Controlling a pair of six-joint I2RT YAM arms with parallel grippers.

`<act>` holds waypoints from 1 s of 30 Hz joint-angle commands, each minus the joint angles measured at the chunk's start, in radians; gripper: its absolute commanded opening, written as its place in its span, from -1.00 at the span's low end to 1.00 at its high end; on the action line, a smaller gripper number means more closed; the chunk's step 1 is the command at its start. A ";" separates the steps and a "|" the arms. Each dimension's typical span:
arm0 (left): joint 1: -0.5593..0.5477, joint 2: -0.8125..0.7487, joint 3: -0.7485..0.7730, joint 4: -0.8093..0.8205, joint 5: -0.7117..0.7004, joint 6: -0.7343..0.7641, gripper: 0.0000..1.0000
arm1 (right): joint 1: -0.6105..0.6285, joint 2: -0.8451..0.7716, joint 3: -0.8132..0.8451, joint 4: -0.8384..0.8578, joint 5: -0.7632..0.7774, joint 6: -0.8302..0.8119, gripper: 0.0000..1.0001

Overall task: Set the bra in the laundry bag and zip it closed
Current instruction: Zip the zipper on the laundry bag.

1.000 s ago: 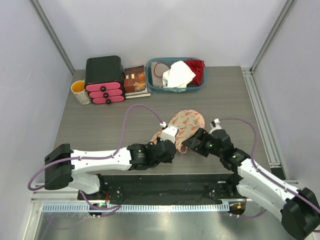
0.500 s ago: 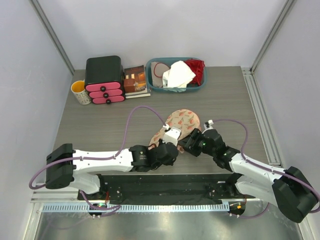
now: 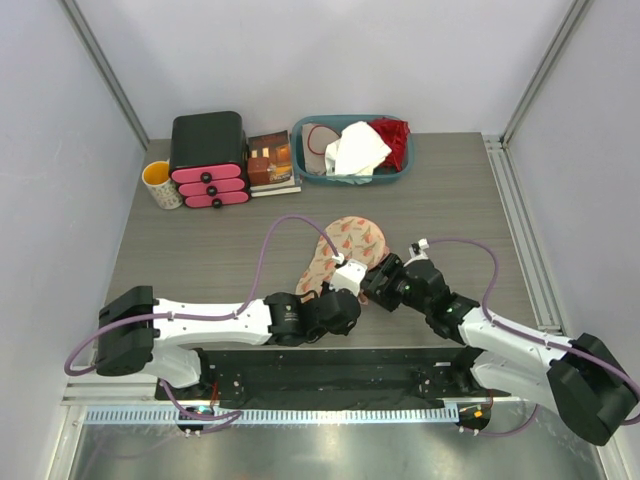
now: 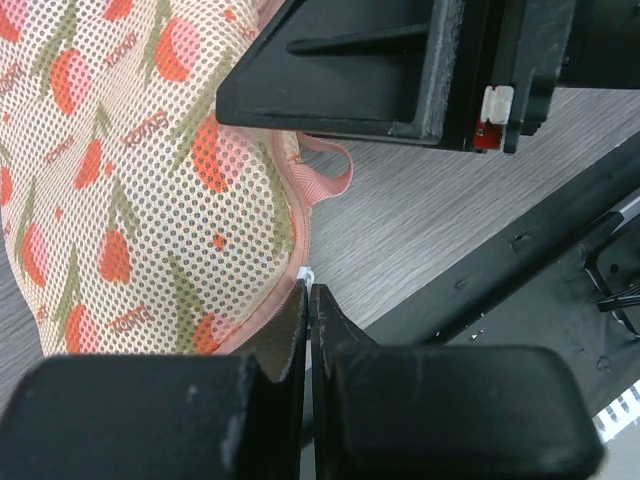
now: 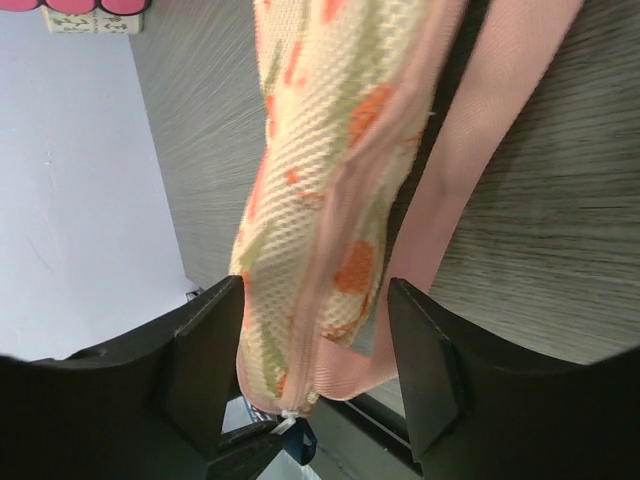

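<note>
The laundry bag [image 3: 345, 243], cream mesh with red floral print and pink zipper trim, lies mid-table, tipped up on its edge. My left gripper [image 3: 350, 272] sits at its near end, shut on the white zipper pull [image 4: 308, 272]. In the left wrist view the bag [image 4: 130, 180] fills the left side. My right gripper [image 3: 378, 283] straddles the same end. In the right wrist view the bag [image 5: 320, 230] and its pink loop [image 5: 470, 150] fill the gap between both fingers [image 5: 215, 370]. The tip of my left gripper shows below the zipper end. The bra is hidden.
A teal basket [image 3: 350, 180] with a white cloth and a red garment stands at the back. To its left are a book [image 3: 270, 160], a black box with pink drawers [image 3: 208, 150] and a mug [image 3: 160, 183]. The black base plate [image 3: 330, 370] lines the near edge.
The bag has slid left and tipped onto its edge. My left gripper barely moved, still shut on the zipper pull. My right gripper came in from the right and narrowed around the bag's end.
</note>
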 commanded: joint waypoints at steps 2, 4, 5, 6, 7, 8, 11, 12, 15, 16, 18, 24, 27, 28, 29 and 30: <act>-0.007 -0.047 0.026 0.028 -0.005 0.029 -1.00 | 0.031 -0.047 -0.001 0.054 0.026 -0.007 0.33; -0.007 -0.052 0.020 0.045 0.024 0.032 -0.99 | 0.036 -0.027 -0.010 0.110 0.029 -0.003 0.28; -0.007 -0.052 0.020 0.048 0.031 0.032 -1.00 | 0.036 -0.015 -0.012 0.127 0.029 -0.001 0.25; -0.007 -0.050 0.018 0.050 0.034 0.032 -0.99 | 0.037 -0.002 -0.006 0.138 0.030 0.002 0.14; -0.007 -0.050 0.017 0.050 0.034 0.032 -1.00 | 0.040 0.027 0.000 0.149 0.026 0.005 0.10; -0.007 -0.052 0.017 0.050 0.034 0.032 -1.00 | 0.040 0.041 0.004 0.163 0.021 0.014 0.08; -0.007 -0.059 0.012 0.050 0.036 0.032 -0.99 | 0.051 0.071 -0.007 0.212 0.026 0.052 -0.13; -0.007 -0.061 0.012 0.047 0.033 0.034 -1.00 | 0.052 0.075 -0.015 0.221 0.027 0.057 -0.25; -0.007 -0.064 0.014 0.027 0.033 0.043 -0.99 | 0.052 0.061 -0.018 0.218 0.040 0.073 -0.35; -0.007 -0.072 0.015 0.018 0.030 0.051 -0.95 | 0.052 0.056 -0.019 0.207 0.046 0.076 -0.37; -0.007 -0.088 0.010 -0.002 0.015 0.055 -0.56 | 0.052 0.042 -0.016 0.194 0.063 0.085 -0.43; -0.008 -0.196 -0.049 -0.045 -0.058 0.048 0.13 | 0.051 0.059 0.011 0.167 0.061 0.090 -0.45; -0.008 -0.205 -0.066 -0.084 -0.084 0.066 0.17 | 0.046 0.070 0.019 0.163 0.055 0.076 -0.45; -0.011 -0.201 -0.069 -0.093 -0.093 0.075 0.15 | 0.046 0.071 0.014 0.173 0.050 0.086 -0.44; -0.014 -0.190 -0.074 -0.104 -0.096 0.084 0.06 | 0.045 0.071 0.010 0.175 0.047 0.089 -0.44; -0.028 -0.182 -0.085 -0.102 -0.101 0.109 0.02 | 0.045 0.071 0.011 0.172 0.043 0.089 -0.44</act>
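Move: The left hand, shut, already holds the zipper pull at the bag's near corner; the zipped edge that the right fingers will take lies about 6 cm ahead and 2 cm right of it. From the open right hand that edge is only some 1 cm to the left, between its fingers; the pull is roughly 6 cm back and 3 cm left, and the pink strap about 3 cm ahead, 1 cm right and 4 cm lower. The right hand shifts about 1.5 cm left, rising slightly and settling back, and closes its fingers across the bag's zipped edge just beyond the pull, pinching it. The left hand keeps its grip almost in place meanwhile, then opens to about half, lets go of the zipper pull and backs off some 4 cm up and 3 cm left. ##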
